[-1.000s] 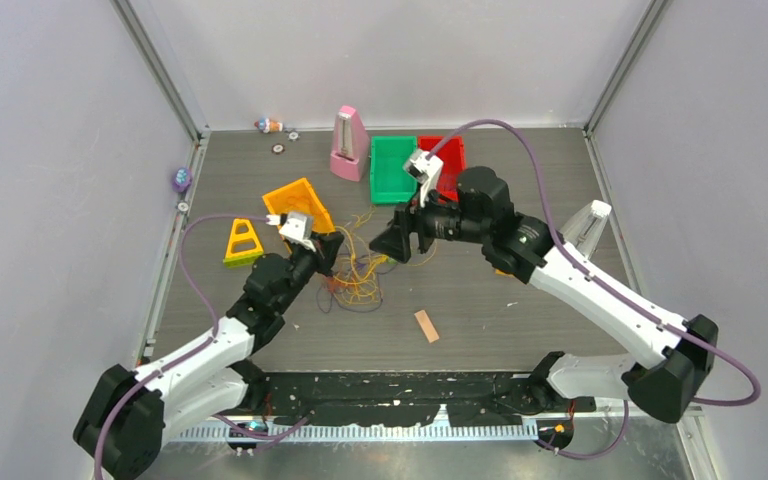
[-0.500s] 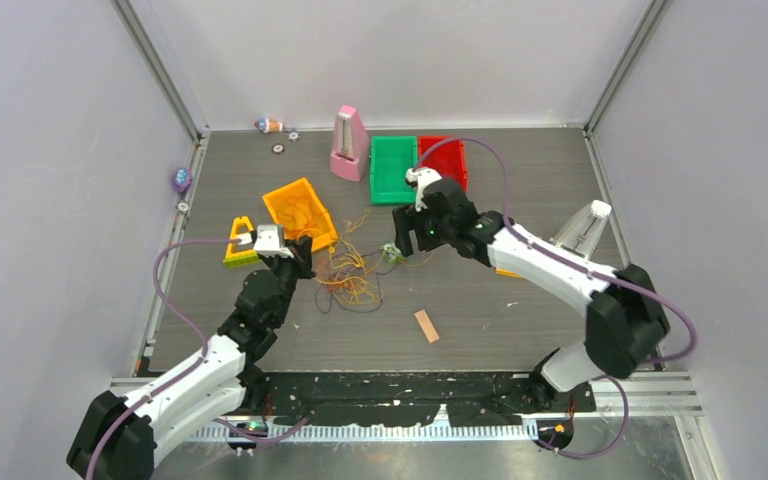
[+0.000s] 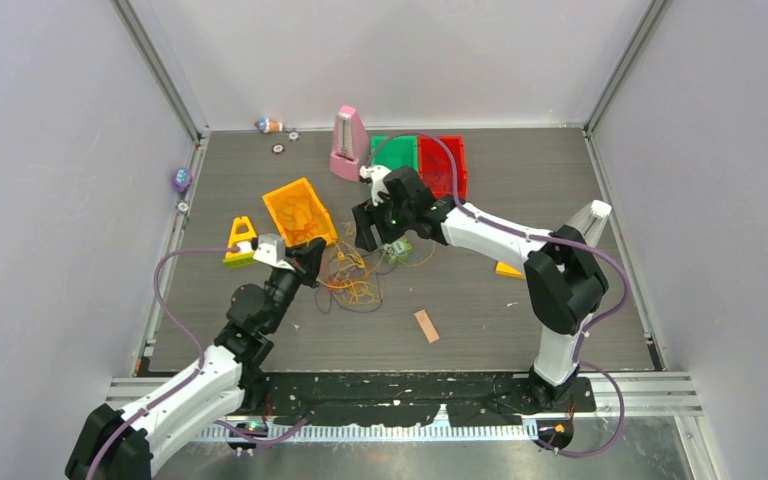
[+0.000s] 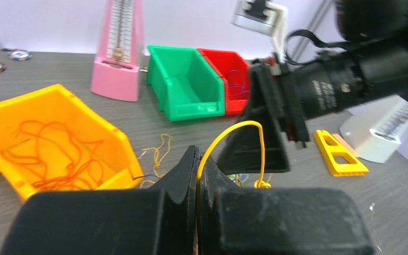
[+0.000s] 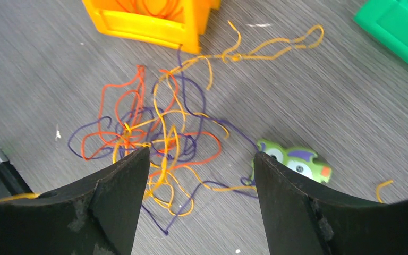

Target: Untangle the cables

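The cables (image 3: pixel 352 280) lie as a loose tangle of orange, yellow and dark purple strands (image 5: pixel 154 133) on the grey table. My left gripper (image 3: pixel 310 262) sits at the tangle's left edge. In the left wrist view the left gripper (image 4: pixel 198 155) is shut on a yellow cable (image 4: pixel 232 126), which arcs up and away to a small knot. My right gripper (image 3: pixel 372 238) hovers over the tangle's far right side. In the right wrist view the right gripper (image 5: pixel 202 155) stands wide open above the strands, holding nothing.
An orange bin (image 3: pixel 300 208) holding an orange cable (image 4: pixel 48 154) stands just left of the tangle. A green toy (image 5: pixel 295 159) lies beside it. Green bin (image 4: pixel 186 90), red bin (image 3: pixel 447 165) and pink metronome (image 3: pixel 348 145) stand behind. A wooden block (image 3: pixel 426 325) lies in front, a yellow triangle (image 3: pixel 243 240) to the left.
The right arm has come down and its gripper now hangs over the tangle. The left gripper has barely moved, still holding the yellow cable.
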`<act>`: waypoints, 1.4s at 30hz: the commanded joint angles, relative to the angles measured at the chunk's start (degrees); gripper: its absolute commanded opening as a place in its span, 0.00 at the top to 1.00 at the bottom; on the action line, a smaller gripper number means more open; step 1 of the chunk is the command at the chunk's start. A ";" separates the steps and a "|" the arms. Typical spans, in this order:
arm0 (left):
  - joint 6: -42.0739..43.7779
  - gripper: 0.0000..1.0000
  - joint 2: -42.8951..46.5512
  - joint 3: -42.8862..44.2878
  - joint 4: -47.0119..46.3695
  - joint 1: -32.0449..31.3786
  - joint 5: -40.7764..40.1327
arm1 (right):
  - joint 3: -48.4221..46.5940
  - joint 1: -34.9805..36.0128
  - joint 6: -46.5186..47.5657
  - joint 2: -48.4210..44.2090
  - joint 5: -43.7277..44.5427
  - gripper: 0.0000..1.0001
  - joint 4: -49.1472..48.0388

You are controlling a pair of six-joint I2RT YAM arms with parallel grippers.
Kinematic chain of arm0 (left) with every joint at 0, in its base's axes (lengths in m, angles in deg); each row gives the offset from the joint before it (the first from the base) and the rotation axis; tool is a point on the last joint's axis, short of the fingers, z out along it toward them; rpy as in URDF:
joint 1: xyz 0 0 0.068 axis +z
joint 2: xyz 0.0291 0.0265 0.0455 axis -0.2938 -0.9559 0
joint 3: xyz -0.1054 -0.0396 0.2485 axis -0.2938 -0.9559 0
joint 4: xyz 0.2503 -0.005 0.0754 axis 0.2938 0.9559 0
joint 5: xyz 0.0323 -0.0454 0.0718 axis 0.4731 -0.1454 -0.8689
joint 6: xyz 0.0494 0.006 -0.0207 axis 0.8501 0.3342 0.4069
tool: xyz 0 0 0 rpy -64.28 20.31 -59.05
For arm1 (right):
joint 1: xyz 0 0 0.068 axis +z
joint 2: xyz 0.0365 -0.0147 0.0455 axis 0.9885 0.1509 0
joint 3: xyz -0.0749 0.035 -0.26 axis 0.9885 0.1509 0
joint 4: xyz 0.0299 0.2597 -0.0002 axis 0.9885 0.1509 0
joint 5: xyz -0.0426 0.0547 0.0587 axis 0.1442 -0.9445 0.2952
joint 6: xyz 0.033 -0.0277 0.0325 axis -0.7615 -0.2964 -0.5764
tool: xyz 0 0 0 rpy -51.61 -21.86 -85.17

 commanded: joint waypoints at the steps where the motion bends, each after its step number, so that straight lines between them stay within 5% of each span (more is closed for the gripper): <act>1: 1.55 1.00 -1.64 1.82 -4.61 -0.06 5.54 | -6.49 1.00 0.99 2.25 -4.32 0.23 -3.74; 16: 1.16 1.00 -3.48 2.31 -4.88 -0.09 6.38 | -9.36 3.73 1.52 10.23 -7.37 0.36 -2.36; 18: 1.04 1.00 -3.59 2.34 -4.86 -0.07 6.36 | -9.06 3.80 1.72 10.76 -7.08 0.48 -1.87; 21: 1.07 1.00 -3.29 2.19 -4.80 -0.05 5.86 | -9.40 3.56 1.83 11.08 -3.82 0.82 -0.46; 23: 1.02 1.00 -2.96 2.16 -4.23 -0.07 4.77 | -8.69 2.71 1.02 9.73 -0.90 0.93 -0.72; 29: 0.48 1.00 -1.43 2.33 -0.48 -0.07 -2.98 | 1.95 -3.21 -1.19 -5.91 9.86 0.95 -4.90; 34: -2.36 1.00 1.07 2.68 7.44 -0.05 -18.69 | 6.78 -13.40 -2.96 -16.69 16.36 0.95 -1.60; 42: -4.70 1.00 -1.16 4.78 11.99 -0.10 -26.89 | 10.56 -21.33 -2.22 -31.56 26.93 0.95 2.69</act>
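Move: The yellow strand strung between the hands is some 6 cm to the right hand's left, 1 cm nearer the base and 3 cm lower. Also from the right hand, the cable heap's middle is about 4 cm back, 2 cm left and 12 cm down; the green toy is 5 cm ahead, 8 cm right and 11 cm down; the orange bin is 13 cm ahead, 15 cm left and 9 cm down. From the left hand the strand lies 6 cm ahead, 5 cm right and 11 cm lower. Closing its open fingers, the right hand pinches the yellow strand after easing 5–6 cm left and sinking 3 cm; it then sweeps rightward some 27 cm, rising and reaching slightly forward away from the heap, its wrist swinging clockwise. The left hand keeps its grip on yellow cable, drifting slightly right, then moving about 7 cm left and turning counter-clockwise. ##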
